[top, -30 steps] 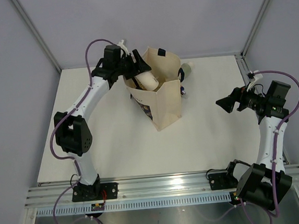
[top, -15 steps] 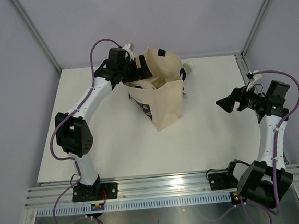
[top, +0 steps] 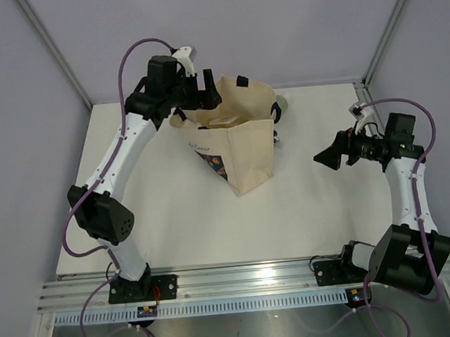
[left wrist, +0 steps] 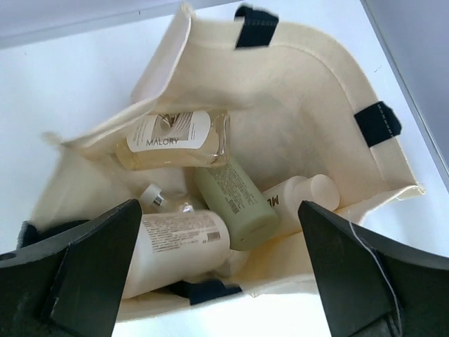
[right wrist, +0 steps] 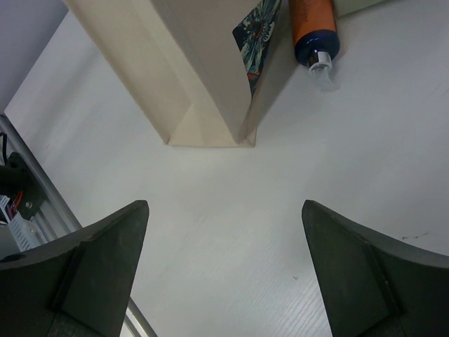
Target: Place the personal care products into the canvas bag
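Observation:
The canvas bag [top: 249, 160] stands upright at mid-table, mouth open. In the left wrist view I look down into the canvas bag [left wrist: 309, 119]: a clear amber bottle [left wrist: 172, 140] labelled MALORY, a sage-green bottle [left wrist: 235, 203], a white labelled bottle [left wrist: 175, 242] and a pale capped bottle [left wrist: 302, 200] lie heaped inside. My left gripper [top: 206, 93] hovers open over the bag's back left rim, and the left gripper [left wrist: 217, 281] holds nothing. My right gripper [top: 323, 157] is open to the right of the bag, and the right gripper [right wrist: 224, 274] is over bare table.
An orange bottle [right wrist: 312, 24] with a dark blue end lies on the table against the bag's printed side [right wrist: 254, 35]. Another pale-capped bottle [top: 281, 103] lies behind the bag's right corner. Black strap handles [left wrist: 377, 123] hang at the rim.
My left gripper opened and let a white bottle drop into the bag, then lifted up and back. The right gripper shifted slightly left, toward the bag.

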Robot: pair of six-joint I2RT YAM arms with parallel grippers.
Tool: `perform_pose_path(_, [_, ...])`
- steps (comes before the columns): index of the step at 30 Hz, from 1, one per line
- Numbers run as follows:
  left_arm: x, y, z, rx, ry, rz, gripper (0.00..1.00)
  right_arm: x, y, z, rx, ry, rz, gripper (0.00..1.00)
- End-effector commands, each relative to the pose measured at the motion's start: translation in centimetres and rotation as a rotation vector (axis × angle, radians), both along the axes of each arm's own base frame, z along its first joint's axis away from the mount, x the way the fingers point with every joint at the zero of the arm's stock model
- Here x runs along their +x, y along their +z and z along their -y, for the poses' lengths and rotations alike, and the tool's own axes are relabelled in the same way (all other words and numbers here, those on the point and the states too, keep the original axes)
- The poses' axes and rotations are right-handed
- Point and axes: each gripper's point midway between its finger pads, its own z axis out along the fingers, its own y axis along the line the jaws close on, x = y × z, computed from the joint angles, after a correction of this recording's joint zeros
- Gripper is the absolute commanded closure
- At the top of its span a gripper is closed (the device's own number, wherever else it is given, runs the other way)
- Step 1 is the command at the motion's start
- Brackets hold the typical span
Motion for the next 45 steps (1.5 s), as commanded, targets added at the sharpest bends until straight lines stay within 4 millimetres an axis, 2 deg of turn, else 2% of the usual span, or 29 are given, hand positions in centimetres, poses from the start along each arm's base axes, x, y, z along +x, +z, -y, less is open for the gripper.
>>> perform_pose_path(1, [0.2,2.4,-0.2,0.015,-0.015,0.071,0.01,0.8,0.5,-0.3,-0.078,0.024,0.017,0.00])
perform_pose_path(7, [0.7,3.6,-0.9,0.029,0.012,0.109,0.01,2.1,0.1,-0.2,-0.129,0.023,-0.013,0.00])
perform_pose_path(8, [0.2,4.6,-1.8,0.049,0.034,0.143,0.01,3.4,-0.4,-0.4,-0.153,0.003,-0.032,0.00])
perform_pose_path(9, [0.1,3.6,-1.9,0.057,0.034,0.124,0.01,3.5,-0.2,-0.4,-0.155,0.003,-0.028,0.00])
perform_pose_path(11, [-1.1,5.4,-3.2,0.058,0.067,0.184,0.01,5.2,-0.8,0.1,-0.162,-0.071,-0.066,0.00])
perform_pose_path(12, [-1.9,3.4,-3.7,0.081,0.071,0.155,0.01,6.0,-0.6,-0.2,-0.167,-0.091,-0.077,0.00])
perform_pose_path(13, [-2.6,3.3,-4.4,0.088,0.084,0.165,0.01,6.9,-0.9,0.0,-0.173,-0.153,-0.119,0.00])
perform_pose_path(14, [-4.0,5.5,-5.6,0.079,0.109,0.237,0.01,7.9,-2.1,-0.1,-0.175,-0.173,-0.169,0.00])
perform_pose_path(15, [-4.9,5.4,-6.3,0.085,0.124,0.250,0.01,9.0,-1.6,-1.1,-0.182,-0.170,-0.169,0.01])
perform_pose_path(16, [-5.9,2.6,-7.1,0.118,0.134,0.208,0.01,9.8,-1.9,-1.3,-0.186,-0.208,-0.204,0.00])
perform_pose_path(17, [-6.6,2.5,-7.9,0.129,0.153,0.233,0.01,10.7,-3.8,-1.8,-0.191,-0.202,-0.267,0.00])
perform_pose_path(18, [-8.4,3.8,-9.2,0.119,0.179,0.283,0.01,11.7,-3.3,-2.4,-0.192,-0.191,-0.272,0.00])
perform_pose_path(19, [-9.3,1.0,-10.2,0.157,0.200,0.245,0.01,12.2,-3.7,-3.5,-0.203,-0.168,-0.287,0.01])
perform_pose_path(20, [-10.1,0.5,-10.8,0.164,0.210,0.259,0.01,12.8,-5.9,-3.8,-0.216,-0.158,-0.355,0.00])
perform_pose_path(21, [-11.7,1.4,-11.6,0.146,0.219,0.302,0.01,14.3,-5.1,-4.0,-0.217,-0.163,-0.337,0.01])
perform_pose_path(22, [-12.4,0.8,-12.3,0.155,0.228,0.305,0.01,15.1,-5.4,-4.0,-0.217,-0.162,-0.349,0.01])
perform_pose_path(23, [-13.1,-1.6,-12.9,0.183,0.239,0.271,0.01,15.6,-7.7,-4.1,-0.226,-0.155,-0.419,0.01])
perform_pose_path(24, [-14.3,-1.1,-13.6,0.169,0.249,0.300,0.01,17.0,-6.7,-5.2,-0.244,-0.121,-0.378,0.01])
perform_pose_path(25, [-14.9,-1.8,-14.0,0.174,0.254,0.297,0.01,17.8,-8.7,-5.4,-0.265,-0.105,-0.417,0.00])
perform_pose_path(26, [-15.3,-2.4,-14.2,0.173,0.256,0.294,0.01,17.8,-9.2,-5.9,-0.286,-0.080,-0.439,0.01])
perform_pose_path(27, [-16.2,-3.7,-14.6,0.175,0.258,0.287,0.01,19.2,-8.3,-6.1,-0.311,-0.061,-0.387,0.01])
perform_pose_path(28, [-16.6,-4.2,-14.7,0.173,0.256,0.284,0.01,19.7,-10.2,-6.3,-0.328,-0.047,-0.419,0.01])
perform_pose_path(29, [-17.0,-4.7,-14.8,0.169,0.260,0.277,0.01,19.7,-10.7,-6.9,-0.342,-0.029,-0.431,0.00])
perform_pose_path(30, [-17.3,-5.9,-15.0,0.175,0.266,0.256,0.01,20.8,-9.8,-7.3,-0.354,0.000,-0.385,0.01])
perform_pose_path(31, [-17.6,-5.9,-15.3,0.171,0.281,0.262,0.01,21.0,-11.3,-7.6,-0.361,0.017,-0.413,0.00])
perform_pose_path(36, [-18.8,-8.0,-16.0,0.168,0.305,0.229,0.01,23.0,-12.1,-10.1,-0.420,0.062,-0.362,0.00])
perform_pose_path(37, [-18.9,-8.0,-16.2,0.168,0.312,0.232,0.01,23.1,-13.1,-10.5,-0.437,0.069,-0.372,0.01])
perform_pose_path(40, [-19.1,-7.6,-16.3,0.160,0.315,0.250,0.01,24.0,-14.1,-11.5,-0.509,0.053,-0.352,0.01])
perform_pose_path(45, [-19.0,-7.8,-16.4,0.170,0.317,0.248,0.01,25.3,-15.6,-11.8,-0.633,-0.029,-0.338,0.00])
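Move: The orange bottle that the open right hand goes for lies on the table roughly 24 cm ahead of it, 16 cm to its left and 19 cm below. The green bottle lies about 7 cm beyond the orange one and 3 cm farther right, while the bag's middle is about 16 cm ahead of the right hand, 28 cm left and 7 cm lower. From the left hand, empty over the bag, the orange bottle is some 8 cm ahead, 20 cm right and 27 cm down. The right hand reaches forward about 24 cm past the bag's right side, sinking some 15 cm and swinging left as it goes, its wide-open fingers tipping steeply down until they hang close above the cap end of the orange bottle, no touch to be seen. Meanwhile the empty left hand lifts a little, then draws back and left from over the bag, fingers still open, and sinks late on, the wrist turning slightly counter-clockwise. ##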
